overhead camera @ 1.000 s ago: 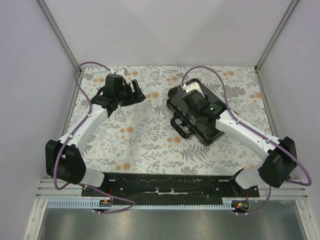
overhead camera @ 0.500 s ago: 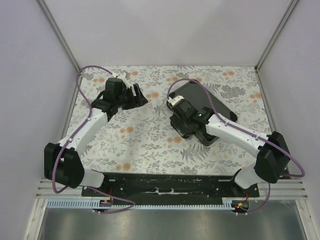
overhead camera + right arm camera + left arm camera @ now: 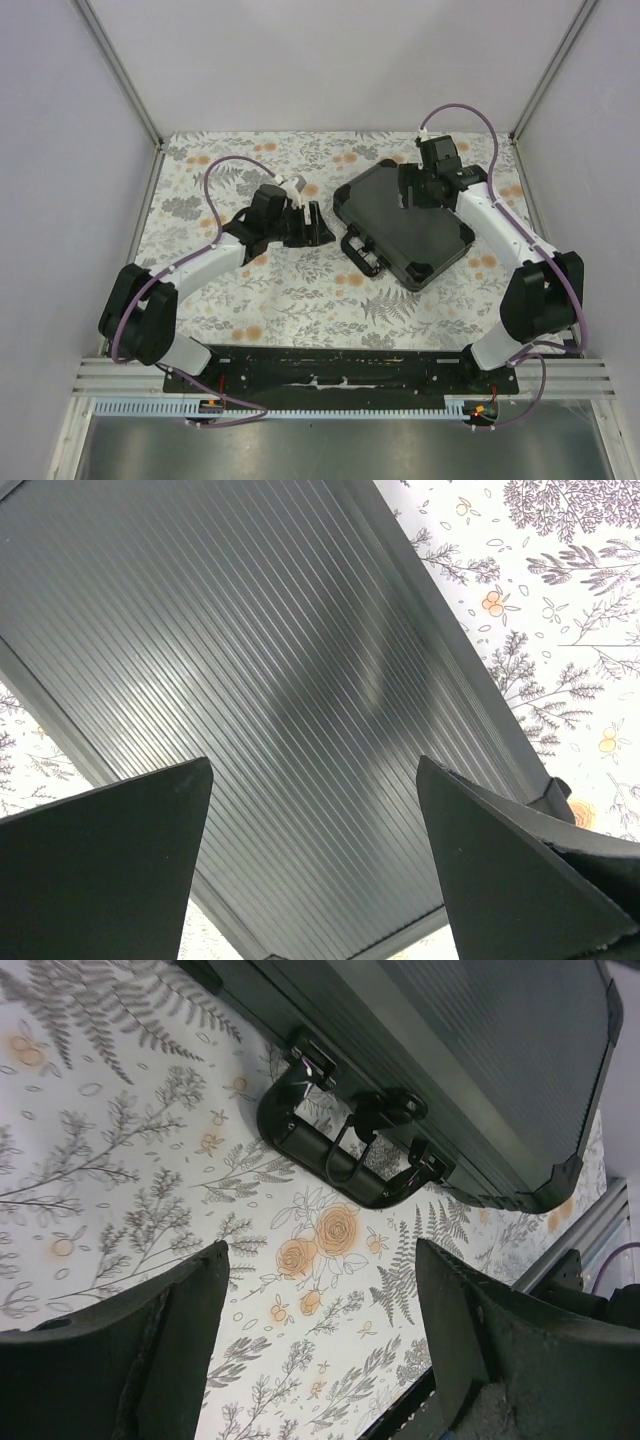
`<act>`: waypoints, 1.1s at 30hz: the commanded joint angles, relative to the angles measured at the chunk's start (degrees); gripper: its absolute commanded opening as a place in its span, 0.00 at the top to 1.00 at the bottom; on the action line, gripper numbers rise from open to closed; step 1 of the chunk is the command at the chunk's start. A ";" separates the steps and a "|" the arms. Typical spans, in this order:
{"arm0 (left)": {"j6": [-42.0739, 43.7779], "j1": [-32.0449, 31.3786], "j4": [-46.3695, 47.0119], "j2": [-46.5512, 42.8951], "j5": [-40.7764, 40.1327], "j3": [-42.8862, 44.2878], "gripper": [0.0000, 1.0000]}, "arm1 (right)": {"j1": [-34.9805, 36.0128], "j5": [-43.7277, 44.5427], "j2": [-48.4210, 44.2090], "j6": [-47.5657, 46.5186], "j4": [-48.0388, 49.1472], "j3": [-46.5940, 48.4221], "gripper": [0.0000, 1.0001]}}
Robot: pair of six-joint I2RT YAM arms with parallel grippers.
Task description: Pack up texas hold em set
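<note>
The texas hold em set shows only as its black ribbed hard case (image 3: 405,228), shut and lying flat right of centre on the floral cloth. Its handle (image 3: 362,252) points toward the near left. My left gripper (image 3: 318,222) stands open just left of the case, low over the cloth, nothing between its fingers. In the left wrist view the handle (image 3: 340,1145) and case (image 3: 480,1070) lie ahead of the left gripper (image 3: 320,1310). My right gripper (image 3: 415,190) hovers open over the case's far edge; the right wrist view shows the lid (image 3: 280,680) under the right gripper (image 3: 315,810). Chips and cards are hidden.
Grey enclosure walls with metal corner posts (image 3: 540,85) close in the table at the back and sides. A metal rail (image 3: 590,1230) runs along the table's edge in front of the case. Purple cables loop over both arms.
The right arm has swung from the case's near part to its far edge, its jaws widening. The left gripper moved right, toward the handle. The case now lies shut.
</note>
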 commanded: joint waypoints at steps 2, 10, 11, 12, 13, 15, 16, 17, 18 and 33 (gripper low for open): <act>-5.26 -2.60 10.93 4.53 -0.04 -3.19 0.19 | -0.27 -0.61 2.40 -1.67 -4.83 4.16 0.09; -10.63 -4.80 23.76 10.33 2.77 -6.10 0.16 | -0.27 -0.17 2.13 0.88 -3.51 -1.46 0.02; -11.07 -4.98 24.82 11.30 2.77 -6.19 0.16 | -0.36 -0.17 2.31 1.23 -3.25 -2.42 0.02; -11.59 -5.15 25.61 12.09 3.11 -5.93 0.16 | -0.36 -0.25 2.48 1.58 -3.51 -2.95 0.02; -12.38 -5.15 26.49 13.23 3.73 -5.57 0.15 | -0.36 0.27 2.66 2.11 -4.03 -3.40 0.02; -14.05 -5.68 28.94 14.90 4.61 -5.48 0.14 | -0.27 1.33 3.10 3.77 -5.44 -4.10 0.02; -14.76 -6.03 30.52 15.69 4.52 -5.57 0.14 | -0.27 1.50 3.62 4.74 -6.40 -4.45 0.03; -15.63 -6.29 31.32 16.66 4.52 -5.48 0.14 | -0.10 1.85 4.06 5.71 -7.63 -4.37 0.04; -16.43 -6.64 31.94 17.28 4.35 -5.31 0.14 | 0.43 2.47 4.68 5.89 -8.60 -4.54 0.05; -26.80 -9.20 42.92 25.37 3.99 -3.11 0.25 | 2.80 6.34 6.53 7.39 -9.58 -10.08 0.07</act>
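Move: The case's handle lies about 12 cm to the right of the left hand, 3 cm nearer the base and some 11 cm below. The shut case's middle is about 10 cm farther right and 8 cm farther out than the handle; its left-hand corner sits about 9 cm ahead of the left hand and 7 cm to its right. From the right hand, the case's middle is about 5 cm back, 2 cm left and 11 below, the handle roughly 13 back and 12 left. The case's handle is what the left hand comes down on, travelling about 10 cm right and 9 cm down with fingers still wide, only just starting to narrow, the wrist rolling some 15 degrees. Meanwhile the right hand, wide open, sinks about 5 cm and draws back a little, setting its fingertips on the lid and staying there. ##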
